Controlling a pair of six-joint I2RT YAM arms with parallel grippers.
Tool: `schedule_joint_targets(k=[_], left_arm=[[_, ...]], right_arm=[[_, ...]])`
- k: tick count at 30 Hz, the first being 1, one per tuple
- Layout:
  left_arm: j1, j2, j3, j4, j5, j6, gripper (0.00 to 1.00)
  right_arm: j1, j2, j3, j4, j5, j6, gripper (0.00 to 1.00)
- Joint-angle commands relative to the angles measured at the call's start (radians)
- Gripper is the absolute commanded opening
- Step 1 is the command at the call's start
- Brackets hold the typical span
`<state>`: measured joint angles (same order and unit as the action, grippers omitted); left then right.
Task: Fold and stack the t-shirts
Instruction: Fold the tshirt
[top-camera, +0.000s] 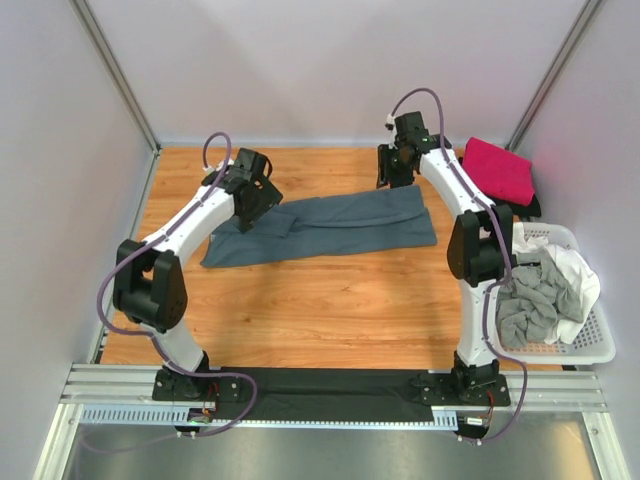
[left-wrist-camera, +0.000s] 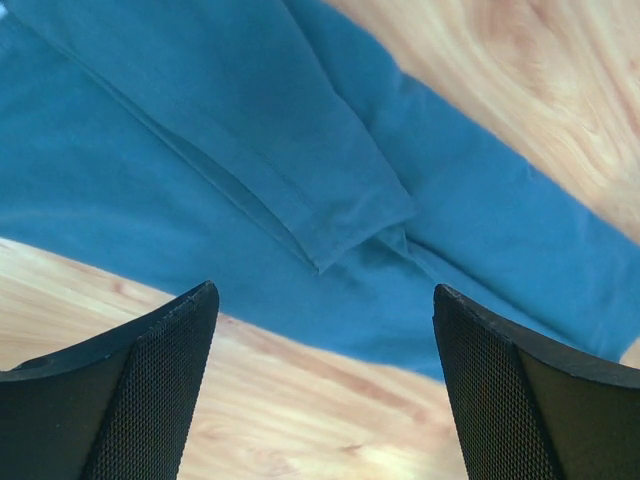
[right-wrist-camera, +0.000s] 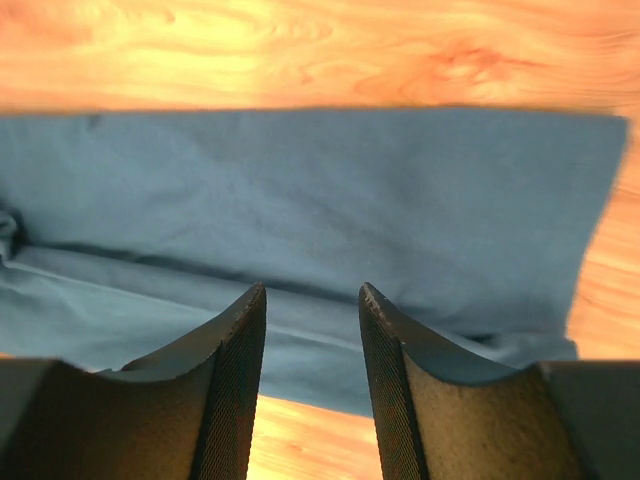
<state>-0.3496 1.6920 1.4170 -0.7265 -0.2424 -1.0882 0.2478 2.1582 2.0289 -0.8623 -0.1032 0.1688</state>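
A slate blue-grey t-shirt lies folded lengthwise into a long strip across the wooden table. My left gripper hovers over its left part, open wide with nothing between its fingers; the left wrist view shows the shirt and a folded sleeve below. Over the strip's far right end my right gripper stands open, narrower, holding nothing, with the shirt under it. A folded magenta-pink t-shirt rests on a black one at the far right.
A white lattice basket at the right edge holds crumpled light grey and white shirts. White walls with metal posts enclose the table. Bare wood stretches in front of the strip.
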Motion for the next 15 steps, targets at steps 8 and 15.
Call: schedule_joint_targets(k=[8,15], left_arm=[[-0.009,0.164,0.072,-0.152,-0.084,-0.361,0.92],[-0.008,0.253,0.085,-0.162,-0.118,-0.398,0.91]], right_arm=[[-0.061,0.115,-0.010,0.091,-0.144,-0.014,0.45],[-0.073,0.201,-0.004,0.097,-0.158,0.015,0.44]])
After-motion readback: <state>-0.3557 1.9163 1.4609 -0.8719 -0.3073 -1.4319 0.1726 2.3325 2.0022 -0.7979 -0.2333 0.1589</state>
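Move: My left hand hangs about 12 cm above the t-shirt. The free edge of its folded flap is some 3 cm ahead and 4 cm to my right; the shirt's left end is about 13 cm left and 1 cm back. My right hand is also about 12 cm above the shirt, its far panel about 1 cm ahead and straight below. The right end is some 10 cm right, level with the hand; the pink folded shirt is about 26 cm right and 9 cm ahead. I lower both hands together onto the spread t-shirt, each by about 8 cm and nearly straight down. My left, kept wide open, turns counter-clockwise some 20 degrees and tips steeper as it sinks beside the flap's free edge; my right, kept half open, sinks towards the far panel and tips slightly steeper. Both are still in the air over the cloth at the end. ##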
